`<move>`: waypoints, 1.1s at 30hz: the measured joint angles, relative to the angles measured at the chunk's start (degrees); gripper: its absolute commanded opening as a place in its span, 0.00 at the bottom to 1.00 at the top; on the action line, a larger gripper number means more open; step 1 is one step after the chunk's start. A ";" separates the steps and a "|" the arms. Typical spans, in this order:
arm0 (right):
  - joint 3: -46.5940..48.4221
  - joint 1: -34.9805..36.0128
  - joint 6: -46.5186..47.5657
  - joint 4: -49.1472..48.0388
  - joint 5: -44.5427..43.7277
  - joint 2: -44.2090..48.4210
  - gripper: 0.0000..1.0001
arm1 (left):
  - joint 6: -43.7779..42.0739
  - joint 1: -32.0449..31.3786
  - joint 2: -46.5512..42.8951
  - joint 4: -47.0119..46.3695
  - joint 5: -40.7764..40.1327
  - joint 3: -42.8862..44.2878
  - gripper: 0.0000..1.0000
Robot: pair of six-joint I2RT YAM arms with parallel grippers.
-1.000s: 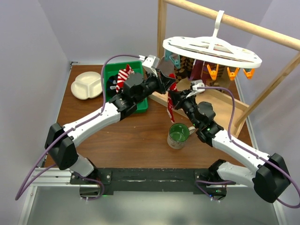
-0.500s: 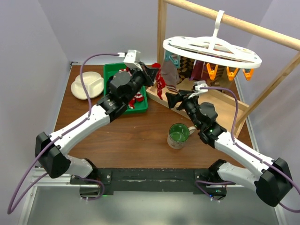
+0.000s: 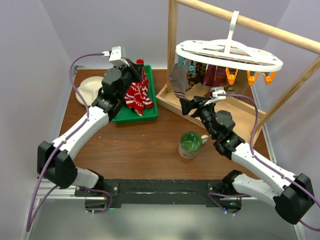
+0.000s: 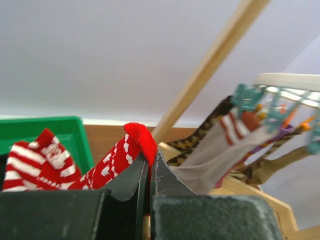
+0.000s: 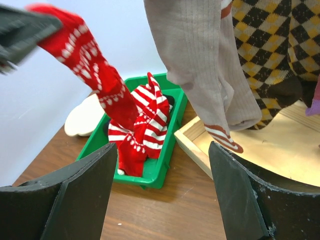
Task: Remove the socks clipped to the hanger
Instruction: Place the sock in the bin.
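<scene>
The white oval hanger (image 3: 227, 52) hangs by its hook from the wooden pole. Clipped under its left end are a grey sock (image 3: 177, 82) with red toe stripes and a brown-cream checkered sock (image 5: 270, 50). My left gripper (image 3: 136, 70) is shut on the cuff of a red sock with white pattern (image 4: 117, 160), which dangles into the green tray (image 3: 150, 112). A red-and-white striped sock (image 5: 145, 125) lies in that tray. My right gripper (image 5: 162, 146) stands open and empty, just below and in front of the grey sock (image 5: 200, 60).
A wooden base tray (image 3: 235, 112) and upright post (image 4: 210, 65) stand under the hanger. A green-lined mug (image 3: 190, 144) sits mid-table by the right arm. A white divided plate (image 3: 87, 90) lies left of the green tray. Orange clips (image 3: 250, 77) hang along the hanger's right rim.
My left gripper carried the red sock from the hanger leftward over the green tray. My right gripper opened and let go of that sock.
</scene>
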State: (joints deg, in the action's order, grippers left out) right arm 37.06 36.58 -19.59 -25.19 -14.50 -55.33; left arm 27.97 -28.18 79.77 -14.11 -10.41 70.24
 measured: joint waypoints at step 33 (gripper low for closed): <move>-0.02 0.00 -0.22 5.55 0.48 1.46 0.82 | -0.07 20.22 37.00 1.31 10.01 16.39 0.65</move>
State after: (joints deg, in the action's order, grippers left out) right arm 37.04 36.58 -19.81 -19.64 -14.02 -53.87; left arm 27.90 -7.97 116.77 -12.80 -0.40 86.63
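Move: The left hand still grips a red-and-white sock high up. The middle of the green bin it goes to lies about 16 cm ahead, 10 cm to its left and 33 cm below. The striped sock already in there sits at roughly that spot, about 1 cm nearer. Some 22 cm to the left of the bin's middle and 2 cm farther out stands the white plate. From the right hand the bin lies about 26 cm ahead, 20 cm left and 26 cm lower. The still-gripped sock comes down to touch the pile in the green bin: the left hand sinks about 20 cm while reaching some 17 cm forward and 11 cm left, its fingers tipping about 20 degrees downward and turning a little counter-clockwise. Once it has all but stopped over the bin, the fingers spread well open, starting to free the sock, its upper end still by the fingertips. ##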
